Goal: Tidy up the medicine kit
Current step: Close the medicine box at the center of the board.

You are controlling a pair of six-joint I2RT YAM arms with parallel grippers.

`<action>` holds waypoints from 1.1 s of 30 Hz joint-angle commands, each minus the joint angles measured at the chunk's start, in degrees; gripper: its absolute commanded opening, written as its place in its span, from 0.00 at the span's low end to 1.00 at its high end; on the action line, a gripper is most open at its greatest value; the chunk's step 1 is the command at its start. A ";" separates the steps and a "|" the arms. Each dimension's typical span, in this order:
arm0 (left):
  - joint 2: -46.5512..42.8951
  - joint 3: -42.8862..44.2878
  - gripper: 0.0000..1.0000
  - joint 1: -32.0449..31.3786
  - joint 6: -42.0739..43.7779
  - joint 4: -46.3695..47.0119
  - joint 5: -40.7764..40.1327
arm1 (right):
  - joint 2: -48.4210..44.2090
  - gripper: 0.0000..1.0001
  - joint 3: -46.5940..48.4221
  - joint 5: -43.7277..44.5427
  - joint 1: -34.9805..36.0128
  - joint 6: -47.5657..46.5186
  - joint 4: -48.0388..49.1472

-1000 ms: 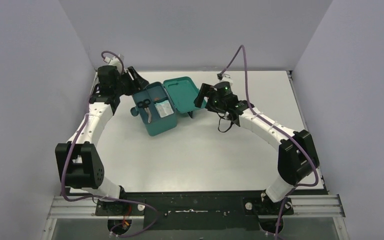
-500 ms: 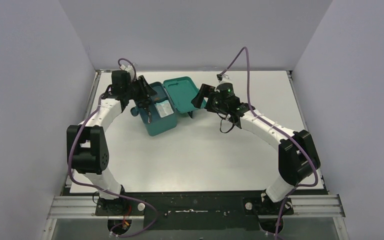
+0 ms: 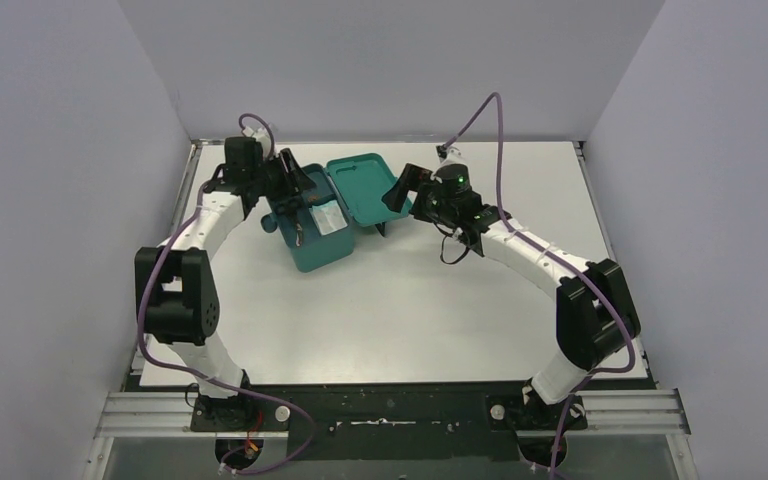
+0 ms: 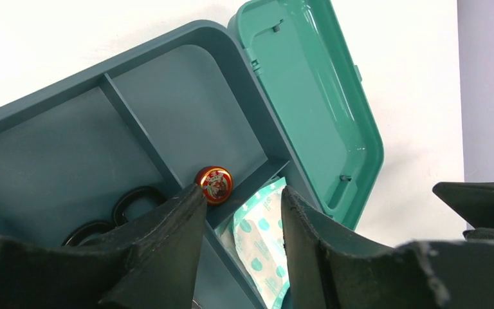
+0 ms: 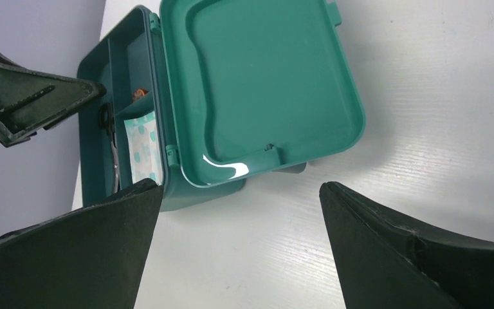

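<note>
The medicine kit (image 3: 316, 258) lies open at the back of the table, its lid (image 3: 362, 186) flat to the right. My left gripper (image 3: 294, 186) hangs over its divided inside, open and empty (image 4: 241, 196). Just past its left fingertip (image 4: 192, 196), a small red round tin (image 4: 213, 183) rests in a corner of a compartment. A packet of plasters (image 4: 265, 239) lies in the neighbouring compartment, and black scissors handles (image 4: 134, 201) show on the left. My right gripper (image 3: 398, 188) stands wide open (image 5: 240, 187) just right of the lid (image 5: 257, 77), holding nothing.
The white table (image 3: 410, 300) runs to grey walls at the back and on both sides. In the right wrist view the left gripper (image 5: 35, 96) shows over the kit's far side (image 5: 90, 161).
My left arm has come down lower over the kit's open compartments. The right gripper has shifted only slightly.
</note>
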 commanded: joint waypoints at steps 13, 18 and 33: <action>-16.66 -9.64 0.63 8.26 0.97 -3.90 -11.26 | 4.58 1.00 -7.31 -3.55 -4.33 13.09 19.15; -18.64 -14.20 0.67 9.89 0.45 -1.27 -7.82 | 6.49 1.00 -10.25 -3.75 -4.43 18.43 25.32; -21.10 -23.31 0.97 9.90 0.85 3.99 -2.17 | 13.77 1.00 -13.22 -5.72 -4.54 26.74 42.46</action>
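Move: The left hand hangs over the box's tray: the latch on the box's left wall is about 6 cm back, 9 cm left and 8 cm below, the scissors some 4 cm back, 3 cm left and 7 cm lower. The open lid's middle lies about 8 cm ahead, 7 cm left and 6 cm below the right hand; from that hand the box's middle is roughly 3 cm ahead and 23 cm left, 9 cm lower. Up and out over the tray's left side, the left hand swings left and back about 8 cm each way, then sinks beside the box by its latch, turning some 15 degrees counter-clockwise as its half-closed fingers open wide. Meanwhile the right hand, still wide open, sinks to the lid's free near corner with a little forward travel, rolling its left side up and tipping down. ##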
